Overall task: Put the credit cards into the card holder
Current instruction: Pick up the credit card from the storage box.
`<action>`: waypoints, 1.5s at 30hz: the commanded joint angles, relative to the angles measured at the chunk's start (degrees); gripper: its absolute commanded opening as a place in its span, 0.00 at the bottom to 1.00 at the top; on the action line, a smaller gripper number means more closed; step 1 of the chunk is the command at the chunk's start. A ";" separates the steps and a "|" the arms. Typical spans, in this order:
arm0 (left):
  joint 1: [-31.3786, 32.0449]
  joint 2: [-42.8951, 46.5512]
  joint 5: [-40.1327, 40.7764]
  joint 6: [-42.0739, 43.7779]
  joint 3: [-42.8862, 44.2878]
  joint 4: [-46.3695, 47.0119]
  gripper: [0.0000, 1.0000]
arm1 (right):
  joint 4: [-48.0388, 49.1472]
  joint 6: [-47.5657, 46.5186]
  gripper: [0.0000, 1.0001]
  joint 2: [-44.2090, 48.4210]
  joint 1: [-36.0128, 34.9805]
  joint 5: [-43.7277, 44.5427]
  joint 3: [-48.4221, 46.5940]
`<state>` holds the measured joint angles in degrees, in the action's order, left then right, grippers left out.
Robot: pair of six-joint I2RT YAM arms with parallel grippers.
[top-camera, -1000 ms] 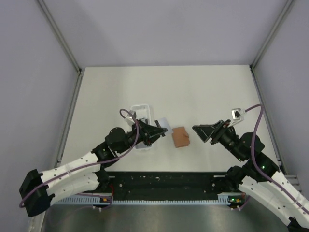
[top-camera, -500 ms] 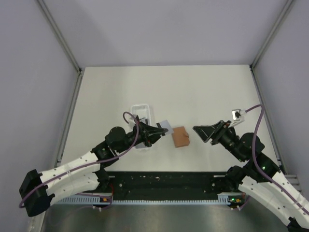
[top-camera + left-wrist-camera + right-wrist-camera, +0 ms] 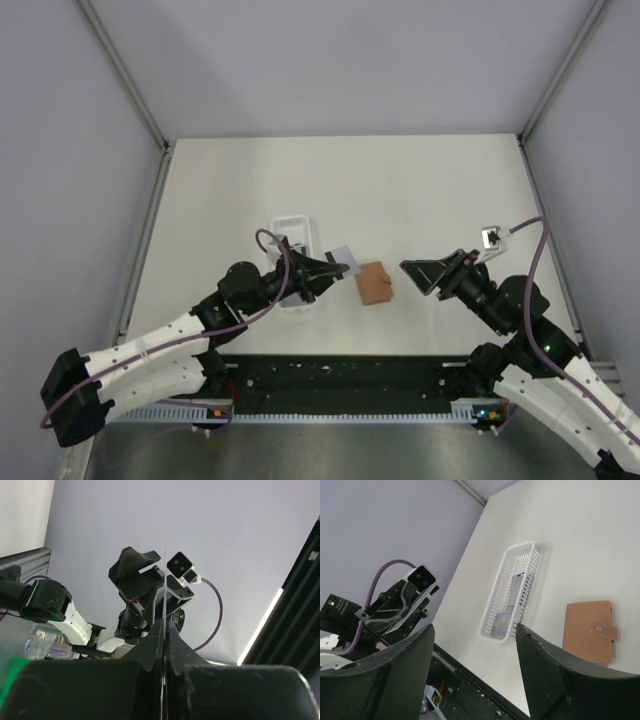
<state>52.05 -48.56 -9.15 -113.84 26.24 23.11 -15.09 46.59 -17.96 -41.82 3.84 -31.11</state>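
Note:
In the top view my left gripper (image 3: 336, 267) is shut on a grey credit card (image 3: 343, 252), held on edge well above the table, between the white tray and the card holder. The left wrist view shows that card (image 3: 165, 575) edge-on as a thin line clamped between the fingers (image 3: 150, 652). The card holder (image 3: 375, 283) is an orange-brown wallet, lying closed with its snap fastened (image 3: 590, 630). Two more credit cards (image 3: 516, 587) lie in the tray. My right gripper (image 3: 412, 272) hovers open just right of the wallet, nothing between its fingers (image 3: 555, 680).
The white slotted tray (image 3: 290, 228) stands left of the wallet, under my left wrist. A black base rail (image 3: 340, 380) runs along the near table edge. Grey walls and metal posts (image 3: 125, 75) bound the table on three sides.
My left gripper has edged slightly up with the card still in it. The right arm has barely moved.

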 commanded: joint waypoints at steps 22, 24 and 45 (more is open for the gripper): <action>2.35 -16.13 -23.36 53.82 4.44 17.03 0.00 | 8.41 -5.37 0.67 -4.98 0.34 -14.12 2.55; 2.44 -16.75 -23.46 53.46 4.35 18.54 0.00 | 9.20 -4.84 0.65 -5.42 0.34 -14.91 2.99; 2.53 -20.70 -22.76 51.26 3.99 24.87 0.04 | 23.27 1.75 0.12 -9.64 0.34 -25.28 7.56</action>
<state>54.43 -68.97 -31.92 -62.19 30.28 41.74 4.32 47.55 -27.55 -41.82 -19.42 -23.46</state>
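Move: The left hand already holds the credit card; the right gripper it is taken to is some 15 cm to its right, level in reach and about 2 cm lower. From the open right hand, the middle of the card is around 13 cm left, 2 cm ahead and 2 cm higher. The card holder lies on the table, 8 cm ahead, 7 cm left and 26 cm below the right hand; the storage box is about 15 cm ahead of the left hand, 13 cm left and 28 cm down. The left hand carries the pinched card roughly 6 cm right towards the right gripper, sinking and drawing back about 5 cm each, while it rolls about its fingers by some 50 degrees and swings them clockwise to point straight right, keeping its hold. The right hand comes about 6 cm left and 3 cm back to meet it, dropping slightly and turning some 25 degrees counter-clockwise, and narrows its wide-open fingers to a small gap around the free end of the card, touching it by the end. ##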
